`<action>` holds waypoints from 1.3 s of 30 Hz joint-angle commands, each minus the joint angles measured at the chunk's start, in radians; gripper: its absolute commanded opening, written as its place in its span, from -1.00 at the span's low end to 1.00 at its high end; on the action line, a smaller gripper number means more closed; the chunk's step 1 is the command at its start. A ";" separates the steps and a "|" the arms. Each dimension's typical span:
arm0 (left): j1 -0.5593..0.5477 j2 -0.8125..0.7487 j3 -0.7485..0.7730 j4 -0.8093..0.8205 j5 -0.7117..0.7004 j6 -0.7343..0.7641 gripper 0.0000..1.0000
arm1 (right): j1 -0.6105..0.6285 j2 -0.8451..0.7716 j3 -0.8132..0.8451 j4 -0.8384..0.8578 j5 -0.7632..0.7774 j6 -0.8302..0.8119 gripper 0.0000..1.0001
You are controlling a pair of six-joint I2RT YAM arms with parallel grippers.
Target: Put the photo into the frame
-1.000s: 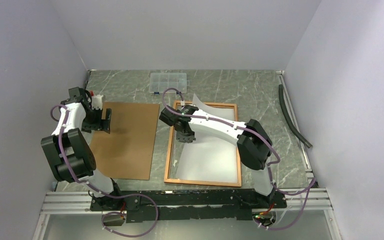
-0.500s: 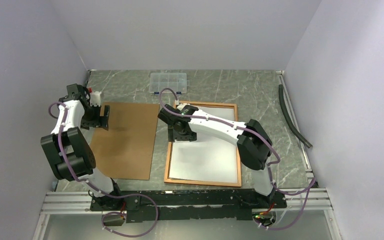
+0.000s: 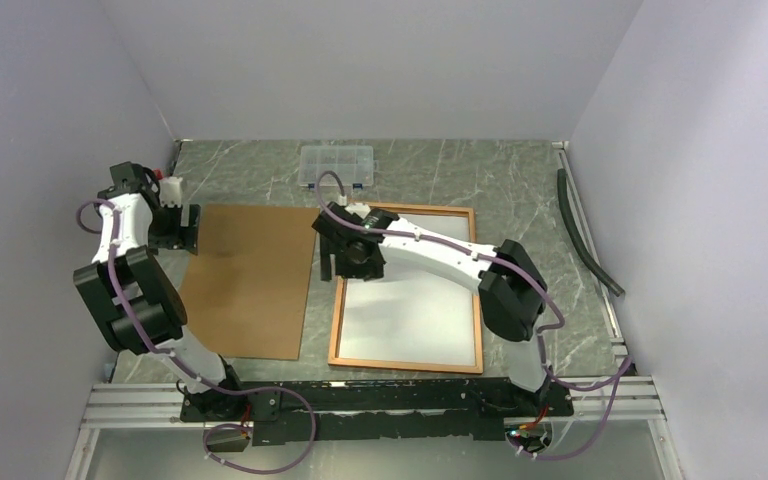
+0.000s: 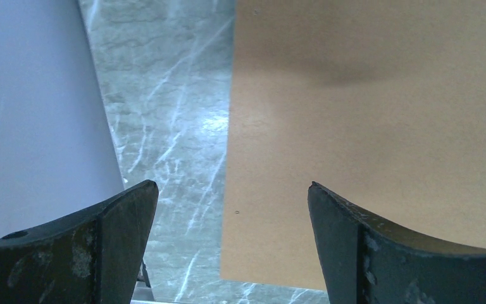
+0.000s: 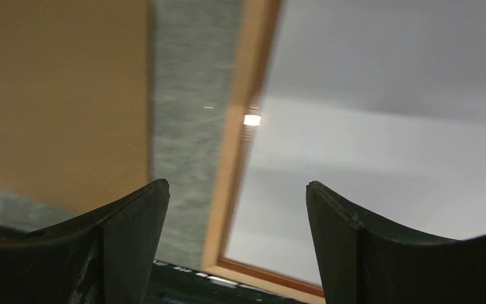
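Observation:
The frame [image 3: 337, 320] lies back-up on the marble table, right of centre. Inside it the photo [image 3: 410, 310] lies flat with its white back up, filling the opening. My right gripper [image 3: 332, 265] hovers open over the frame's far left part, holding nothing. In the right wrist view, its gripper [image 5: 237, 190] straddles the frame's left border [image 5: 237, 158], with the photo [image 5: 380, 158] to the right. My left gripper [image 3: 188, 228] stands open and empty at the far left corner of the brown backing board [image 3: 250, 280]. The left wrist view shows that gripper [image 4: 233, 190] above the board's edge [image 4: 367, 95].
A small clear compartment box [image 3: 336, 166] sits at the back of the table. A black hose [image 3: 585, 235] lies along the right wall. White walls close in on three sides. An aluminium rail [image 3: 380, 400] runs along the near edge.
My right gripper opened and let go of the photo's raised left edge. The photo dropped flat into the frame. The right gripper shifted left; the left gripper drew back toward the left wall.

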 commanded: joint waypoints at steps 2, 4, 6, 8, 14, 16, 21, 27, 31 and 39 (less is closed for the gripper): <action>0.048 0.038 0.038 0.022 -0.064 0.058 0.82 | 0.009 0.068 0.131 0.185 -0.152 -0.014 0.67; 0.056 0.043 0.014 0.066 -0.105 0.076 0.76 | 0.009 0.113 0.172 0.224 -0.196 -0.006 0.67; 0.064 0.051 -0.014 0.110 -0.154 0.090 0.71 | 0.008 0.170 0.232 0.225 -0.216 0.002 0.67; 0.068 0.065 -0.034 0.143 -0.186 0.097 0.65 | 0.008 0.219 0.290 0.223 -0.232 0.010 0.68; 0.071 0.112 -0.093 0.246 -0.265 0.073 0.37 | -0.003 0.321 0.337 0.225 -0.251 0.041 0.72; 0.071 0.120 -0.108 0.274 -0.277 0.069 0.31 | -0.012 0.330 0.322 0.247 -0.259 0.052 0.72; 0.069 0.157 -0.124 0.297 -0.276 0.062 0.21 | -0.035 0.342 0.279 0.289 -0.292 0.074 0.72; 0.058 0.196 -0.130 0.199 -0.154 0.029 0.27 | -0.046 0.368 0.252 0.328 -0.329 0.111 0.72; 0.046 0.195 -0.152 0.163 -0.093 0.022 0.24 | -0.046 0.377 0.232 0.363 -0.331 0.123 0.72; 0.001 0.224 -0.177 0.154 -0.046 0.016 0.04 | -0.049 0.400 0.199 0.460 -0.387 0.185 0.72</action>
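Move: The backing board's middle lies about 13 cm to the left hand's right, 7 cm back and 10 cm below; its left edge runs almost directly under that hand. From the right hand the board's middle is some 25 cm left, level and 9 cm below. The frame holding the white-backed photo centres 14 cm to the right hand's right and 1 cm back; the clear plastic case sits about 31 cm ahead and 4 cm left. The right hand hops left off the frame's left rail with its fingers still wide, rising a couple of centimetres and then sinking to about 5 cm below its start, some 13 cm left and 4 cm forward in all, and it rolls its left side up by about 25 degrees so that the right finger comes down at the backing board's right edge. The left hand swings about 7 cm left, clear of the board's left edge, drops about 8.5 cm to the table while its fingers narrow to roughly half open, then comes back right some 3.5 cm until its right fingertip bears on that edge, opposite the right hand. ##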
